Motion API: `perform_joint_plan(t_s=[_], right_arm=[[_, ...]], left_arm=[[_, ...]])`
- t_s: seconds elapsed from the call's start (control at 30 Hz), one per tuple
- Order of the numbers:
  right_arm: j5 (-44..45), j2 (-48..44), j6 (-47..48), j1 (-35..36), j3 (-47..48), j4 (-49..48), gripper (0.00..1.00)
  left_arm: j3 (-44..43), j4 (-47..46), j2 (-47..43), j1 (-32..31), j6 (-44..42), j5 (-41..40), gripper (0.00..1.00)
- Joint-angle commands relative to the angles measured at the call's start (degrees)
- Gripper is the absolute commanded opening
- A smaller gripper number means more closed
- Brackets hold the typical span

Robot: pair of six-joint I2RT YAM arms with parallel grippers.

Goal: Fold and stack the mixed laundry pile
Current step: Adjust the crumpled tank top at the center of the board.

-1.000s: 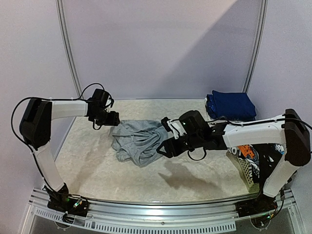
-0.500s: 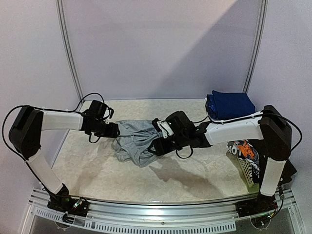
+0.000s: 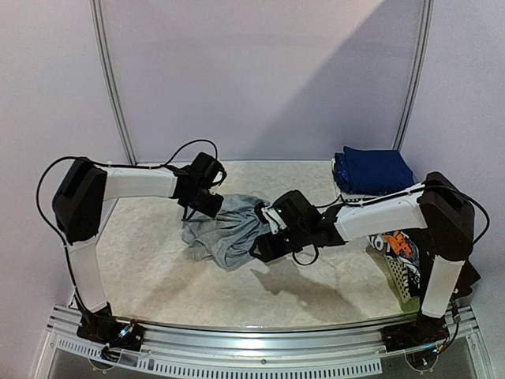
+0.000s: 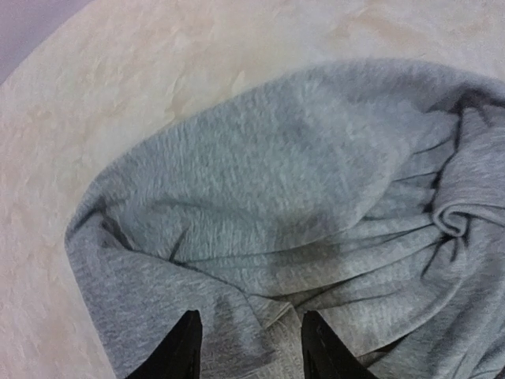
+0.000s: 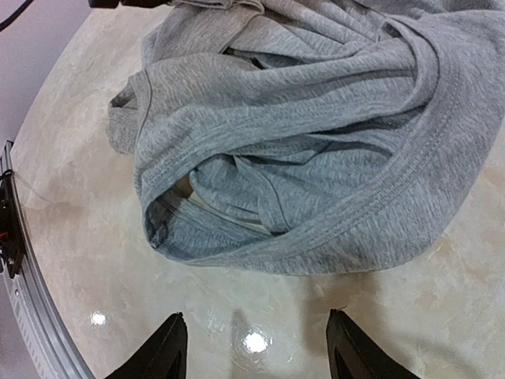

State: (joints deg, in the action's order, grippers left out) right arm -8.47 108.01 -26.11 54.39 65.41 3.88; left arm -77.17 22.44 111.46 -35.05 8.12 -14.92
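Note:
A crumpled grey shirt [image 3: 223,234] lies mid-table, the only piece of the laundry pile out on the table top. My left gripper [image 3: 211,204] sits at its far upper edge. In the left wrist view its jaws [image 4: 252,347] stand apart, held just above the grey shirt [image 4: 300,205] with a raised fold below the fingertips [image 4: 187,347]. My right gripper [image 3: 264,245] is at the shirt's near right side. In the right wrist view it [image 5: 256,347] stands open over bare table, just short of the thick hem of the shirt [image 5: 316,158].
A folded navy blue stack [image 3: 374,170] rests at the back right. A white lattice basket [image 3: 397,278] stands at the right edge, holding orange-black-white printed cloth [image 3: 400,245] with black cloth [image 3: 442,264] beside it. The table's metal front rail [image 3: 252,351] runs along the near edge.
My left arm has swung right from the shirt's left end to its far upper edge, and its jaws have narrowed. My right gripper shifted slightly along the shirt's near right side.

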Motion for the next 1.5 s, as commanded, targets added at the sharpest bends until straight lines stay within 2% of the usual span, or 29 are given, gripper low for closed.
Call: perform_joint_plan(t_s=[0.0,0.17,0.3,0.43,0.6,0.8,1.07,1.33,1.47], right_arm=[[2.46,-4.01,0.43,0.28,-2.06,0.91,0.61],[3.03,-5.21,1.00,0.27,-2.64,1.37,0.61],[3.14,-5.05,1.31,0.22,-2.52,1.44,0.61],[2.99,-4.67,1.48,0.23,-2.54,1.31,0.62],[2.93,-4.52,1.36,0.28,-2.68,1.31,0.62],[3.02,-4.73,1.32,0.25,-2.96,1.42,0.61],[2.68,-4.78,1.24,0.26,-2.59,1.40,0.61],[-1.66,-3.72,1.31,0.33,-1.23,-0.14,0.61],[-3.52,-2.08,2.22,1.74,1.63,-0.55,0.61]], left_arm=[[-3.41,7.99,3.43,-0.61,-1.60,-5.18,0.40],[-4.56,9.13,5.08,-0.96,-1.75,-4.69,0.36],[-5.14,10.23,5.75,-1.70,-1.70,-4.66,0.37],[-5.39,10.13,6.33,-2.16,-1.84,-4.57,0.43],[-6.40,11.11,7.41,-2.31,-1.88,-5.04,0.42],[-6.50,11.64,7.53,-2.31,-1.76,-6.74,0.33],[-5.55,11.81,5.34,-2.44,-1.60,-7.15,0.00],[-2.71,11.90,-0.08,-2.33,-0.78,-7.01,0.00],[0.29,11.66,-5.77,-1.26,1.51,-9.42,0.00]])
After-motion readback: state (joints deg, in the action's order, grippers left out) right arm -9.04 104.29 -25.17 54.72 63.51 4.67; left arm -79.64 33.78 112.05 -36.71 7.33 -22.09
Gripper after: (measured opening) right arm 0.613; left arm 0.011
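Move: The crumpled tank top lies right under and beside the left hand: its middle about 4 cm back, 4 cm to the right and 4 cm below, while the loose fold at its left part is some 1 cm back, 2 cm left and 4 cm below. From the right hand, waiting open, the tank top's middle is about 10 cm ahead, 8 cm left and 3 cm below. Nothing else stands close by. The left fingers pinch a loose fold in the tank top's left part, having sunk nearly 4 cm onto it with a slight draw back and a roll of some 10 degrees that lifts the hand's left side. Half open at first, they shut completely down there; then the hand begins to rise, about 3 cm, easing left with the cloth held. ##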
